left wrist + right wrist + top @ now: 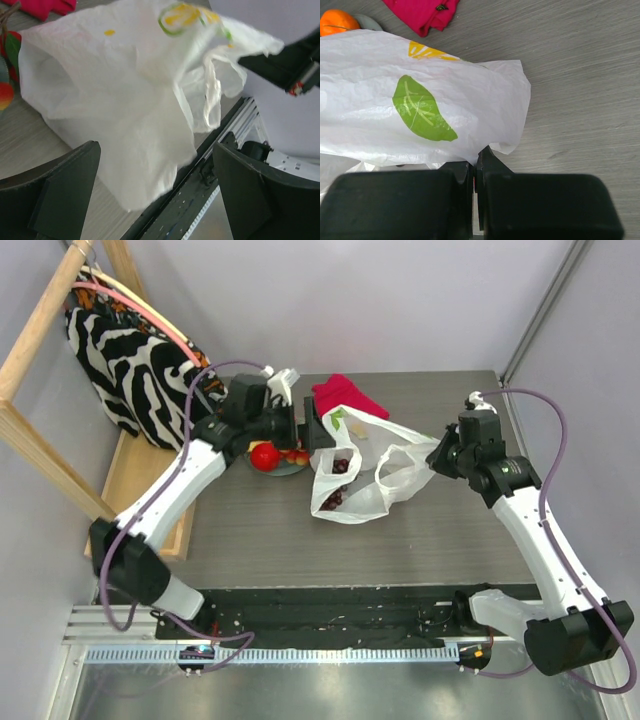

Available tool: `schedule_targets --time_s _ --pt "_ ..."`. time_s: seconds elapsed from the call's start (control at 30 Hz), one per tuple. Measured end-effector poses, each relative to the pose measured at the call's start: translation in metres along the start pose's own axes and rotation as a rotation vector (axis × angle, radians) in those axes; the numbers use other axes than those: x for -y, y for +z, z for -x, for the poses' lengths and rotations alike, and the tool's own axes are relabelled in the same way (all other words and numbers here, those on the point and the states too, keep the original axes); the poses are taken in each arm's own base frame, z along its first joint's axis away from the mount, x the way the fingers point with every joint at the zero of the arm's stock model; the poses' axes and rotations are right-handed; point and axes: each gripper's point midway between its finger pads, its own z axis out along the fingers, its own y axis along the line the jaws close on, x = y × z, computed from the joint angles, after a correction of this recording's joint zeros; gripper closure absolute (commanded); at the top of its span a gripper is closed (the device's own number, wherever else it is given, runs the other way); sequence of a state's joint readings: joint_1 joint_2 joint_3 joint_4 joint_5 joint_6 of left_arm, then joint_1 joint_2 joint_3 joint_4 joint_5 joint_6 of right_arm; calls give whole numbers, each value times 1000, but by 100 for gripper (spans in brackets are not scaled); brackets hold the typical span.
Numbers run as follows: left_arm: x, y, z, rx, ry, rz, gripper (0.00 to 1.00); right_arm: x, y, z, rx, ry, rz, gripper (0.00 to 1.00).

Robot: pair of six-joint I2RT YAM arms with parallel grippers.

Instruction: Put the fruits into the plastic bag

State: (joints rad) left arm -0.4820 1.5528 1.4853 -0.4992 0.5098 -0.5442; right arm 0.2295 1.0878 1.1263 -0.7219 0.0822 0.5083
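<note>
The plastic bag (352,478) lies open in the middle of the table, white with lemon and leaf prints. Dark grapes (341,465) show through it. A red apple (263,456) and small red-yellow fruits (295,454) sit on the grey-green plate (287,470) to the bag's left. My left gripper (314,432) is open at the bag's upper left edge; in the left wrist view the bag (125,100) hangs between its wide-apart fingers (60,190). My right gripper (434,461) is shut on the bag's right handle. The right wrist view shows the bag's edge (430,105) pinched, with an orange (337,22) at the far left.
A crimson cloth (348,395) lies behind the bag. A zebra-striped fabric bag (125,355) hangs on a wooden rack (40,320) at the left. A black strip and metal rail (330,625) run along the near edge by the arm bases.
</note>
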Motion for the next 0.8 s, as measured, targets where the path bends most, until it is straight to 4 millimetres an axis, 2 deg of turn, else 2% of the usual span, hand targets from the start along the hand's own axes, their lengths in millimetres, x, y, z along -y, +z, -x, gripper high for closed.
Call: schedule_targets --time_s 0.13,0.23,0.3,0.43,0.5,0.6,0.7,0.73,0.77,0.8 --pt "8 -36 -20 75 91 -19 0 -5 4 2 -8 7 16 99" --pt "2 -46 -41 89 117 -30 0 -8 6 2 -13 11 25 99" --pt "-7 -41 -58 66 106 -32 0 -9 7 1 -20 12 30 99" --pt "-28 -18 -92 -32 57 -16 1 -10 10 -1 -37 11 35 99" --pt "-29 -7 -100 -61 57 -19 3 -10 11 -2 -39 11 36 99" --pt "-26 10 -108 -100 63 -34 12 -11 11 -2 -40 11 39 99" --pt "-16 33 -108 -134 74 -57 61 -11 11 -2 -40 12 39 99" --pt "-12 41 -106 -138 80 -67 89 -11 11 -2 -40 13 39 99" --pt "-8 48 -104 -143 85 -76 100 -11 11 -2 -39 14 38 99" --pt "-4 54 -101 -145 86 -81 100 -10 11 -1 -37 14 36 99"
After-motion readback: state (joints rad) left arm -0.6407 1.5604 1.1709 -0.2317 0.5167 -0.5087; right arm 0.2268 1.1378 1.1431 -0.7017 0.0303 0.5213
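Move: The left hand is empty and wide open just outside the plastic bag. The left edge of the bag's mouth is about 6 cm back, 5 cm to its right and 9 cm lower. The grapes in the bag are some 4 cm back, 4 cm right and 17 cm down. The fruit bowl is about 4 cm ahead, 9 cm left and 18 cm down. For the right hand, already gripping the bag's other side, that left edge is about 23 cm left, 3 cm back and 5 cm lower. Back and a little left at first, about 7 cm clear of the bag, then down some 10 cm, the left hand finally sweeps about 8 cm right into the left side of the bag's mouth. It turns roughly 10 degrees clockwise, and on that last sweep its wide-open fingers close most of the way around the plastic. The right hand, drifting barely a centimetre, keeps its shut grip on the opposite rim. ##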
